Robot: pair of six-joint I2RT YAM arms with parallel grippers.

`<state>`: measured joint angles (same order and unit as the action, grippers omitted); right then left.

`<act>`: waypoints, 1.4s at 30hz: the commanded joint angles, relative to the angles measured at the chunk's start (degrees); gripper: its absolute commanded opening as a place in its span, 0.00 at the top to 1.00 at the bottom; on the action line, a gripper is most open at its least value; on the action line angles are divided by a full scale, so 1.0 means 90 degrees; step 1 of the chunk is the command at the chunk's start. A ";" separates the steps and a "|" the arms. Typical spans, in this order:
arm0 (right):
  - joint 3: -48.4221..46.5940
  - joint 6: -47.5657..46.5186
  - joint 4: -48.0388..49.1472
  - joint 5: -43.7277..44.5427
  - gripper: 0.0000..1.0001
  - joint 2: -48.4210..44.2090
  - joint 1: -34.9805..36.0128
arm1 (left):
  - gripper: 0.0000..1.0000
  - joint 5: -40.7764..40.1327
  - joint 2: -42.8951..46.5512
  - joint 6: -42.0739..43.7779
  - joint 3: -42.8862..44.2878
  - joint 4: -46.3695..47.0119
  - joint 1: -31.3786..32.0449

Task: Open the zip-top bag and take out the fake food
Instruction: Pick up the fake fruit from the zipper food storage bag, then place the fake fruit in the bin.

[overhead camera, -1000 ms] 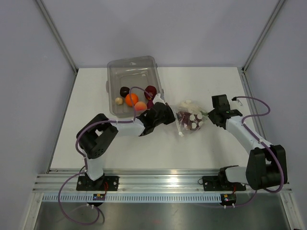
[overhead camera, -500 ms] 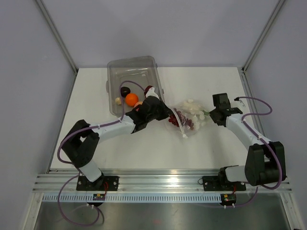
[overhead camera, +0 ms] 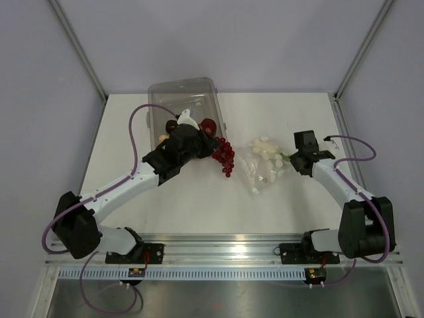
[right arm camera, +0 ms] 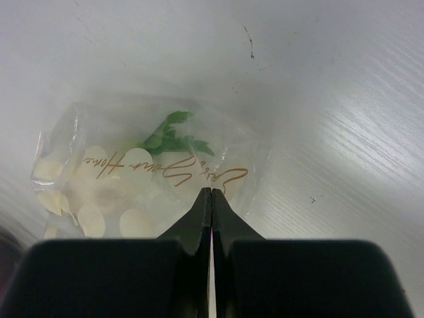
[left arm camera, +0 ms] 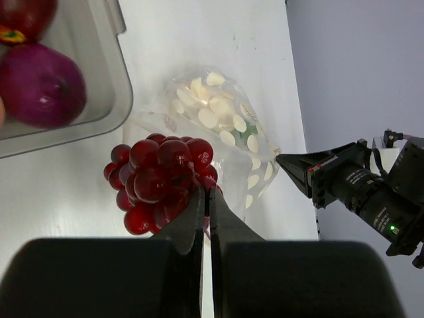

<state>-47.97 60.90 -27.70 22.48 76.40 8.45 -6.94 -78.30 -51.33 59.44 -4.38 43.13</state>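
Observation:
The zip-top bag (overhead camera: 265, 164), clear with white dots, lies right of centre on the table. My right gripper (overhead camera: 288, 158) is shut on its right edge; in the right wrist view its tips (right arm camera: 211, 193) pinch the plastic (right arm camera: 132, 175) by the gold lettering. A green leafy piece (right arm camera: 169, 137) shows inside. My left gripper (overhead camera: 213, 148) is shut on a dark red bunch of grapes (overhead camera: 225, 157), fake food held just left of the bag and outside it. In the left wrist view the grapes (left arm camera: 159, 180) hang at the tips (left arm camera: 207, 193), in front of the bag (left arm camera: 222, 122).
A rigid clear bin (overhead camera: 193, 91) stands at the back left, its corner (left arm camera: 118, 79) close to the grapes. Inside it are a purple piece (left arm camera: 41, 86) and a dark red piece (overhead camera: 209, 125). My left arm hides other contents. White walls enclose the table.
My left gripper has drawn the grapes out of the bag and carried them left and back toward the bin. The bag now lies flatter. The right gripper has stayed on the bag's edge.

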 commanded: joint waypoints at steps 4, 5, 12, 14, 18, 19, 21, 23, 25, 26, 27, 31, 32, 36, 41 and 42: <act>0.0066 0.0010 0.0217 0.0071 1.00 -0.0178 -0.0040 | 1.00 -0.0040 0.0711 0.0254 0.0650 -0.0616 -0.0427; 0.0066 -0.0019 0.0256 0.0061 1.00 -0.0178 -0.0031 | 1.00 -0.0030 0.0780 0.0293 0.0738 -0.0684 -0.0544; 0.0046 -0.0087 0.0237 0.0061 1.00 -0.0159 -0.0040 | 1.00 0.0146 0.0703 0.0332 0.1861 -0.1455 -0.1169; 0.0056 -0.0087 0.0275 0.0071 1.00 -0.0178 -0.0040 | 1.00 0.0253 0.0663 0.0274 0.2270 -0.1602 -0.1412; 0.0085 -0.0087 0.0315 0.0071 1.00 -0.0169 -0.0040 | 1.00 -0.0029 0.0508 0.0274 0.2914 -0.1885 -0.1687; 0.0085 -0.0097 0.0315 0.0061 1.00 -0.0159 -0.0040 | 1.00 -0.0097 0.0478 0.0312 0.2975 -0.1838 -0.1726; 0.0095 -0.0088 0.0334 0.0051 1.00 -0.0159 -0.0040 | 1.00 -0.0468 0.0381 0.0440 0.3247 -0.1914 -0.1843; 0.0095 -0.0097 0.0353 0.0022 1.00 -0.0149 -0.0031 | 1.00 -0.0460 0.0215 0.0498 0.3337 -0.1838 -0.2057; 0.0105 -0.0107 0.0363 -0.0008 1.00 -0.0159 -0.0040 | 1.00 -0.0324 0.0020 0.0489 0.3396 -0.1769 -0.2340; 0.0115 -0.0097 0.0383 -0.0008 1.00 -0.0159 -0.0040 | 1.00 -0.0255 -0.0068 0.0479 0.3367 -0.1624 -0.2448; 0.0134 -0.0097 0.0412 -0.0027 1.00 -0.0169 -0.0031 | 1.00 -0.0167 -0.0156 0.0460 0.3337 -0.1526 -0.2546; 0.0154 -0.0126 0.0451 -0.0047 1.00 -0.0159 -0.0040 | 1.00 0.0350 -0.0693 0.0372 0.3230 -0.1067 -0.3073; 0.0163 -0.0117 0.0442 -0.0056 1.00 -0.0159 -0.0040 | 1.00 0.0351 -0.0820 0.0391 0.3181 -0.0756 -0.3122; 0.0202 -0.0126 0.0490 -0.0046 1.00 -0.0208 -0.0040 | 1.00 0.0205 -0.1240 0.0547 0.3132 -0.0305 -0.3259; 0.0232 -0.0136 0.0510 -0.0086 1.00 -0.0178 -0.0040 | 1.00 0.0517 -0.1748 0.0440 0.3191 0.0046 -0.3474; 0.0232 -0.0136 0.0510 -0.0095 1.00 -0.0178 -0.0040 | 1.00 0.0488 -0.1865 0.0440 0.3190 0.0047 -0.3484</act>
<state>-46.15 60.18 -24.69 21.45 76.01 8.45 -4.84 -94.08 -47.59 86.96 -11.88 12.62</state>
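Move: The left hand already holds the red grapes clear of the table; the middle of the bin they go to lies about 15 cm ahead, 13 cm to the left and 18 cm below. In its near right corner the purple fruit sits some 4 cm ahead and 2 cm left of the hand, the red apple 11 cm ahead and 4 cm left, the peach 3 cm ahead and 10 cm left, all roughly 16 cm down. From the right hand the bin's middle is about 17 cm ahead, 43 cm left and slightly lower. Keeping the grapes pinched in its shut fingers, the left hand swings up and to the left, climbing about 18 cm over the bin's near right part, then carries on forward and left while sinking some 11 cm, to come over the emptier far part of the bin, roughly 19 cm farther out and 18 cm farther left than it began. The wrist turns counter-clockwise by nearly 30 degrees on the way, the fingertips tilting up a little at the top and partly back down, while the right hand stays put with its shut fingers at the bag's right end. ##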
